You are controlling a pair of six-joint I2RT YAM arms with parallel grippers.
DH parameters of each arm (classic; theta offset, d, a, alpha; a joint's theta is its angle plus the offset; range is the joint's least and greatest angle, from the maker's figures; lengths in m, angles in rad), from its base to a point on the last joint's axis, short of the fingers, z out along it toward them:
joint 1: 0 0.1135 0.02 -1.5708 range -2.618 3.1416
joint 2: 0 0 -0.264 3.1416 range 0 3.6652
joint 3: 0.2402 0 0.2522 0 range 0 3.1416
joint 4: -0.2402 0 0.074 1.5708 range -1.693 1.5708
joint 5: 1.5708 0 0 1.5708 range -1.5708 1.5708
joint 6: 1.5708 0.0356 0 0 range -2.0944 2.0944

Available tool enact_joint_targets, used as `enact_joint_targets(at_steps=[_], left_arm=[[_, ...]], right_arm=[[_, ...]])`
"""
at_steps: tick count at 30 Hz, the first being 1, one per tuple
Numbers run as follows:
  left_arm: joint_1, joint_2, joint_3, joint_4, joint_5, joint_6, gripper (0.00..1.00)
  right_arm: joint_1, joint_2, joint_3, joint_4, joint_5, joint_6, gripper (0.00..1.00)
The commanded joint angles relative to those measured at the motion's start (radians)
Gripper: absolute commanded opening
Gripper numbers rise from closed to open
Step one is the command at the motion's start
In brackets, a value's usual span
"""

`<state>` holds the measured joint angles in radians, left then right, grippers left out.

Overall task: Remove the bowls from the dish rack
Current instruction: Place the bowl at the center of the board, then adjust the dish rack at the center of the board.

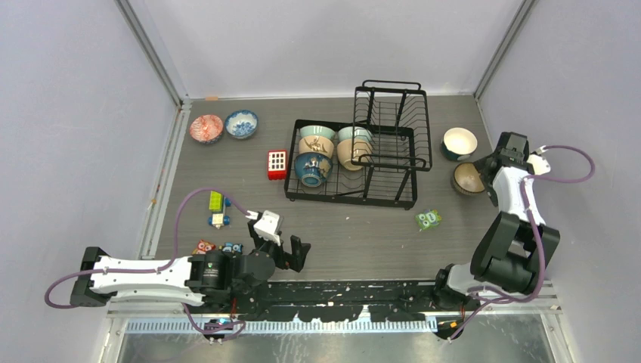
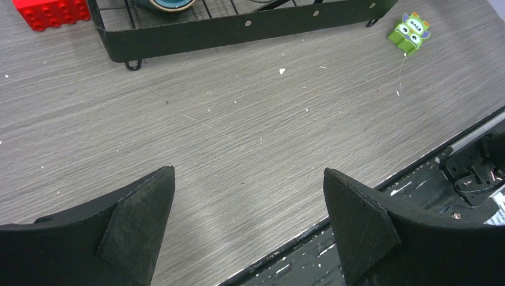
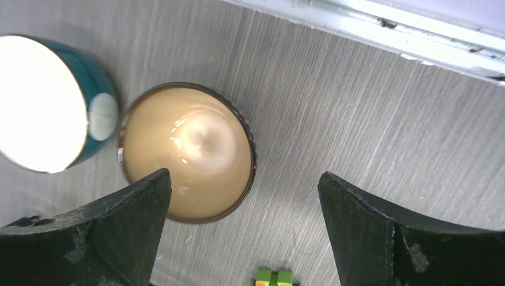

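The black wire dish rack (image 1: 348, 199) stands mid-table with several bowls upright in its tray: pale green (image 1: 317, 132), tan (image 1: 316, 146), dark blue (image 1: 312, 168), and two more (image 1: 352, 147) beside them. A red patterned bowl (image 1: 206, 128) and a blue-and-white one (image 1: 242, 123) sit at the far left. At the right stand a teal bowl (image 3: 98, 95) and a brown bowl (image 3: 187, 152), cream inside. My right gripper (image 3: 244, 185) hovers open just over the brown bowl, its left finger overlapping the rim. My left gripper (image 2: 249, 179) is open over bare table near the front edge.
A red block (image 1: 277, 164) lies against the rack's left side. A green block (image 1: 428, 219) lies in front of the rack's right end. Several small toy blocks (image 1: 217, 210) are scattered at the near left. Side walls close in both ends.
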<state>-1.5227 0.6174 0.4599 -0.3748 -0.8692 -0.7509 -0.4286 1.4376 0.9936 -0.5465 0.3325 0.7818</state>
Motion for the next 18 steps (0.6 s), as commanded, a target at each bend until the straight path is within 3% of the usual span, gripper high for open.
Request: enact_joint_targets(at_steps=[1, 11, 18], left_arm=[[0.002, -0.010, 0.037, 0.083, -0.012, 0.060, 0.96], [0.002, 0.008, 0.164, 0.053, -0.036, 0.211, 0.98], [0.024, 0.026, 0.221, 0.166, -0.057, 0.440, 1.00]], right_arm=[[0.000, -0.141, 0.088, -0.093, 0.068, 0.016, 0.97], [0.189, -0.399, 0.216, 0.107, -0.039, 0.103, 0.95], [0.381, -0.643, 0.267, 0.132, -0.209, -0.037, 0.93]])
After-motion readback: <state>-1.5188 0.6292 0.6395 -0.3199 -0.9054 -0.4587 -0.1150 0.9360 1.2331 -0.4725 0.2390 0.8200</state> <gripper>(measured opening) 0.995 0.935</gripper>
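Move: The brown bowl, already let go, stands some 6 cm ahead of the open right hand, 3 cm left and 7 cm below; the teal bowl is about 18 cm ahead and 3 cm left. The owl toy lies 9 cm back and 20 cm left, and the racked beige bowl some 14 cm ahead and 44 cm left. From the left hand the flowered blue bowl is about 26 cm ahead, 2 cm right and 10 cm below. Carry the empty right gripper fast up off the brown bowl, about 28 cm, swinging some 12 cm left on the way. Tip its fingers up by nearly 50 degrees and turn it some 20 degrees counter-clockwise, jaws kept open. Meanwhile raise the open left gripper about 8 cm, tilting it up slightly. ##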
